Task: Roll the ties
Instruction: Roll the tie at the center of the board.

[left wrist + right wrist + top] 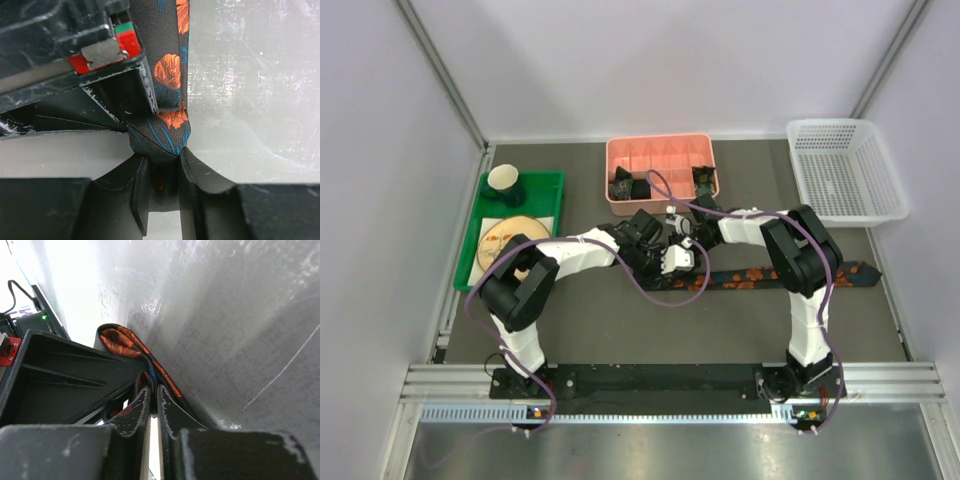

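A black tie (770, 277) with red-orange blotches lies stretched along the table, running right from the middle. Both grippers meet at its left end. My left gripper (667, 262) is shut on the folded tip of the tie (170, 75), which bulges out just past the left gripper (162, 165) in the left wrist view. My right gripper (685, 248) is close behind it. In the right wrist view the right gripper (154, 397) pinches a thin fold of the same tie (120, 342), whose end curls over beyond the fingers.
A pink compartment box (660, 150) at the back holds dark rolled ties (623, 186). A white basket (845, 170) stands at the back right. A green tray (545, 190) with a cup (506, 180) and a plate (498, 232) is at the left. Purple cables loop over both arms.
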Motion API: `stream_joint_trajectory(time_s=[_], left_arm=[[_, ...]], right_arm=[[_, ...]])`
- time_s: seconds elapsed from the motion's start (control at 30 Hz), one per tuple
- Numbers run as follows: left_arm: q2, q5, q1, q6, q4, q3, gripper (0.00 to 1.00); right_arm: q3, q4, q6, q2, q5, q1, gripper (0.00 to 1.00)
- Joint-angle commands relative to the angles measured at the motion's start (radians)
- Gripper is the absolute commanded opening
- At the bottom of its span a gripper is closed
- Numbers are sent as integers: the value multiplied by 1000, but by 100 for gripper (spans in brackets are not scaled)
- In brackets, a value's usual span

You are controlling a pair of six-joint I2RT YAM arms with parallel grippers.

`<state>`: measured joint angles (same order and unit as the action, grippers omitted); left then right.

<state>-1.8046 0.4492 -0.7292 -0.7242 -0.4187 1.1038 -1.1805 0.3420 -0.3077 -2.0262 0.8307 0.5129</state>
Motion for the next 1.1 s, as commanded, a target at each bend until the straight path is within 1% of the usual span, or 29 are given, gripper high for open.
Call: stream_joint_trajectory(time_s=[0.0, 0.23, 0.27, 0.3, 0.47, 0.67, 0.9, 1.07], left_arm=[[-27, -55, -6, -46, -77, -7, 29], [-36, -66, -6, -53, -97, -9, 27], [-36, -67, -7, -52, -97, -7, 27], [-39, -67, -7, -55, -97, -5, 27], [-42, -64, -7, -63, -97, -4, 27], [-56, -72, -7, -63, -97, 4, 27], [-55, -64, -7, -70, -92, 2, 28], [-58, -61, -7, -75, -94, 2, 28]], right_arm=[[-50, 48, -1, 34, 22, -22, 10], [-71, 114, -16, 86, 102, -88, 20], [-70, 120, -10, 104, 108, -91, 24], [-68, 132, -5, 109, 122, -90, 26], [-39, 95, -28, 130, 156, -88, 31], [-22, 69, -24, 115, 165, -56, 33], [-19, 66, 25, 72, 71, -28, 33], [-44, 103, 70, 49, 28, -27, 32]])
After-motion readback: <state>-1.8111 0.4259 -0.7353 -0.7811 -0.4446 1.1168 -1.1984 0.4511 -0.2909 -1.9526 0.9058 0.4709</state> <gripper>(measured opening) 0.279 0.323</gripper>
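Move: The tie's small rolled end is between the left fingers already, right at that hand's fingertips; from the right hand, whose shut fingers pinch its fabric, it lies about 1 cm to the left and 1 cm down, level fore and aft. The unrolled strip runs off to the right, its middle some 21 cm right of the right hand, straight out sideways and about 1 cm lower. The pink box's middle stands roughly 22 cm ahead of the right hand, about 1 cm left and 2 cm higher. The tie's rolled end is let go by the right fingers, which open about a third while that hand eases some 2 cm right and a little forward, then lifts clear to about 5 cm up. Still open, it edges back left and towards its base over the roll and begins to sink. The left fingers keep their hold, practically still. ##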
